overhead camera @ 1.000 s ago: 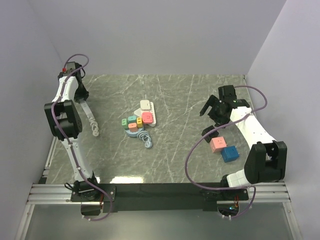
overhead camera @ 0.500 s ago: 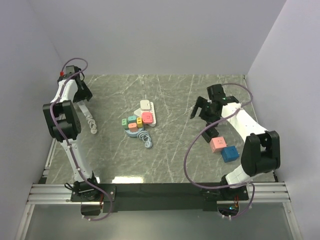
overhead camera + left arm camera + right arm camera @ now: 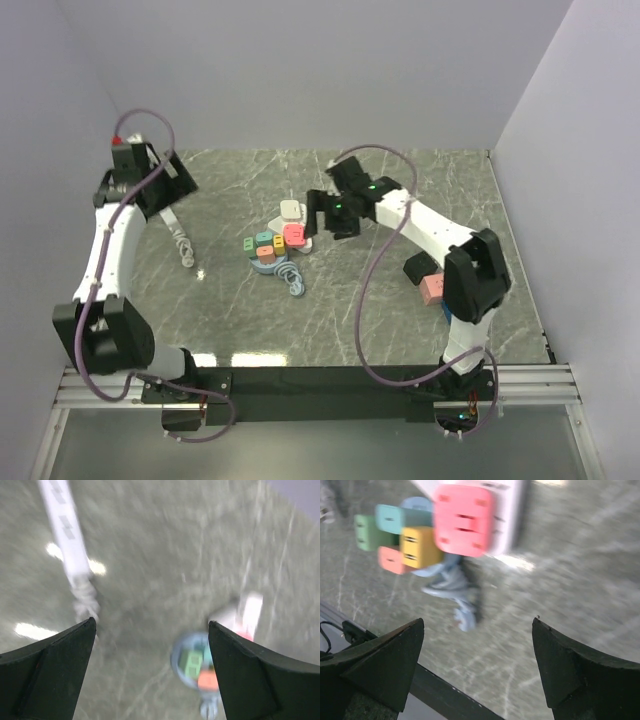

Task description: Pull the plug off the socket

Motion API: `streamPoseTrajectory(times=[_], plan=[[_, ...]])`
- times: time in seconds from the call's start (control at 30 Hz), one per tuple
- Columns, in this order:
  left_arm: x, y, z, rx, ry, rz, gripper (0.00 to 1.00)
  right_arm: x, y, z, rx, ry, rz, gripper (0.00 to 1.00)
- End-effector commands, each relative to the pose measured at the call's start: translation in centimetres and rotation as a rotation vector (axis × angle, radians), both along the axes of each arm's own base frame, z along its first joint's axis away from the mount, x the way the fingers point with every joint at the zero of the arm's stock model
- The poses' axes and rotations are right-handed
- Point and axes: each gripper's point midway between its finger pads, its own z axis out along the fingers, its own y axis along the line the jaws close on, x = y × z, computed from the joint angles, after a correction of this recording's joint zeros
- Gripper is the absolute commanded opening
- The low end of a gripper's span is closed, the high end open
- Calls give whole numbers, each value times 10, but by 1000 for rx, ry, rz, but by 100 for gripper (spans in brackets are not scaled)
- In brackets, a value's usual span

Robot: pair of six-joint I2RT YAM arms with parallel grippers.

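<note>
A pink plug (image 3: pixel 295 236) (image 3: pixel 462 520) sits in a white power strip (image 3: pixel 307 222) (image 3: pixel 512 515) at the table's middle. Beside it, a round blue socket hub (image 3: pixel 266 262) (image 3: pixel 180 652) carries green (image 3: pixel 367 532), teal (image 3: pixel 390 517), yellow (image 3: pixel 420 547) and orange (image 3: pixel 392 560) plugs. My right gripper (image 3: pixel 326 220) (image 3: pixel 479 622) hovers open just right of the strip, with nothing between its fingers. My left gripper (image 3: pixel 176 186) (image 3: pixel 151 622) is open at the far left, well away from the plugs, which appear blurred ahead of it.
A coiled blue cable (image 3: pixel 292 281) (image 3: pixel 452 587) lies in front of the hub. A white twisted cable (image 3: pixel 183 240) (image 3: pixel 70 550) lies near the left arm. A pink block (image 3: pixel 432 290) rests by the right arm's base. Walls enclose the table on three sides.
My right arm has swung left from the right side of the table to the power strip. My left arm has shifted outward and its wrist now faces the table's middle.
</note>
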Motion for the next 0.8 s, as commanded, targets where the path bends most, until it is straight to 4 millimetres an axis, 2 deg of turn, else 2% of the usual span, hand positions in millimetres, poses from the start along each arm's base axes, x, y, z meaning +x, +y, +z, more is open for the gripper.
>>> streamPoseTrajectory(times=[0.0,0.07,0.13,0.17,0.23,0.27,0.33,0.63,0.77], plan=[[-21,-42,-19,-158,-6,-134,99,-3,51,6,10,-46,96,92],[-40,-47,-25,-175,-15,-132,99,-8,68,2,2,-50,134,90],[-51,-55,-25,-209,-22,-153,99,-13,84,0,1,-62,180,86],[-59,-59,-28,-224,-23,-159,99,-22,94,-13,-30,-62,232,86],[-67,-63,-28,-239,-25,-170,99,-29,102,-21,-76,-79,280,86],[-73,-65,-29,-245,-27,-175,99,-33,104,-32,-130,-101,305,86],[-79,-67,-29,-243,-31,-182,99,-40,104,-45,-175,-119,326,85],[-95,-62,-35,-200,-12,-178,99,-36,93,-85,-320,-213,272,81],[-101,-64,-41,-205,-12,-185,99,-36,88,-100,-337,-206,230,70]])
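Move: The grey-blue coiled cord of the round socket lies about 10 cm left of the right gripper, 5 cm back and 11 cm down. At about the cord's height, the yellow plug is level and 12 cm left, the orange plug 2 cm back and 15 cm left, the red plug 3 cm ahead and 9 cm left. From the left gripper the green plug is roughly 14 cm right, 5 cm back and 19 cm down; the white cord 2 cm left, 5 cm back, 22 cm down. Swing the right gripper about 10 cm left, past the red plug, then bring it back and some 9 cm down to the grey-blue coil, steepening and turning counter-clockwise, fingers narrowing to straddle the coil. Draw the open left gripper about 10 cm back with some right and down, towards the green plug. ##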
